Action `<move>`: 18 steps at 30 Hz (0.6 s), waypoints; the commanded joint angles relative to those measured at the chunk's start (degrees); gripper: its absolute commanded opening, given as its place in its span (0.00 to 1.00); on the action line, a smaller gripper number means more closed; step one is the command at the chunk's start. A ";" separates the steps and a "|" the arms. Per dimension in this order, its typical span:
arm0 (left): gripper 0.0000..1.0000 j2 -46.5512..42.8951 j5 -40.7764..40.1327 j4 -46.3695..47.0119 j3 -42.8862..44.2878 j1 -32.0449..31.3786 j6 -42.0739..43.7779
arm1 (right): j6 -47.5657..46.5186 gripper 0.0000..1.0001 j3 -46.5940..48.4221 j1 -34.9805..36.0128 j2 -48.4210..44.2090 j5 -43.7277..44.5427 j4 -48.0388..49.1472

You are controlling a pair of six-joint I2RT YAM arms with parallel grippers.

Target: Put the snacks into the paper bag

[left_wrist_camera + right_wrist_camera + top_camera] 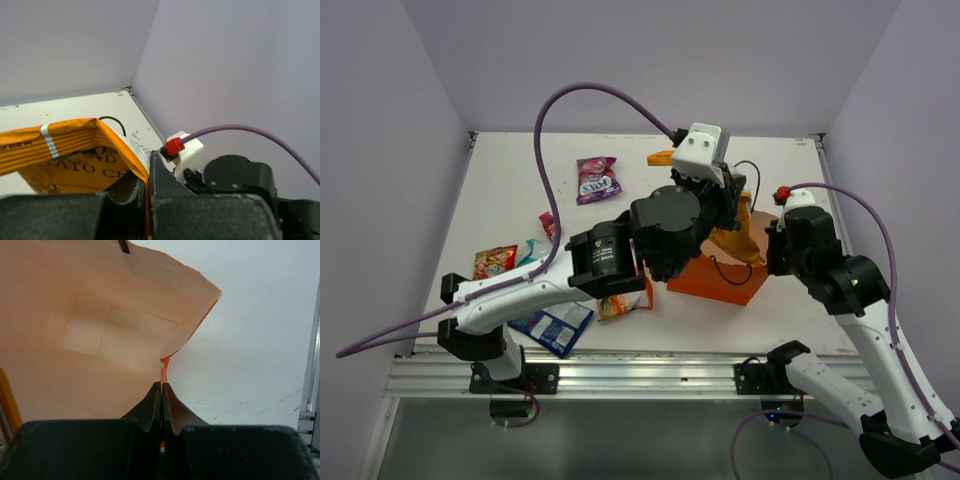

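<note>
The orange paper bag point(720, 282) lies right of centre, its pale inside point(100, 340) facing the right wrist camera. My right gripper point(161, 385) is shut on the bag's orange rim, at the bag's right side point(772, 245). My left gripper point(149, 160) is shut on an orange-yellow snack packet point(65, 150), held just above the bag's mouth point(745, 232). Other snacks lie on the left: purple-pink point(597, 178), small red point(548, 222), teal-green point(530, 250), an orange-red one point(494, 261), dark blue point(555, 325) and orange-green point(625, 300).
The left arm point(610, 255) stretches across the table's middle, covering part of the orange-green packet. An orange-yellow corner point(660, 157) shows behind the left wrist. A black cord handle point(750, 170) loops behind the bag. The right wrist's red connector point(174, 146) is close by.
</note>
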 commanded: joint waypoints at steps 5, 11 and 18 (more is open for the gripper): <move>0.00 -2.53 0.63 4.45 -6.70 4.62 -3.77 | -0.34 0.00 -0.08 0.12 -0.31 -1.25 1.38; 0.00 -2.27 0.01 7.44 -10.66 6.28 -2.55 | -0.34 0.00 0.01 0.20 -0.31 -1.51 1.47; 0.00 1.16 2.21 7.79 -9.79 8.40 -2.45 | -0.34 0.00 -0.08 0.20 -0.22 -1.51 1.47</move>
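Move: The left hand grips the orange chip bag well above the paper bag; the middle of the bag's open mouth lies about 6 cm ahead of that hand, 4 cm to its right and some 26 cm below. The right gripper on the rim is about 2 cm ahead, 12 cm right and 26 cm down. From the right hand, the mouth's middle is roughly 4 cm ahead and 8 cm left, about level. Left hand lowers the pinched chip bag about 8 cm, easing forward towards the mouth; right still holds the rim. ##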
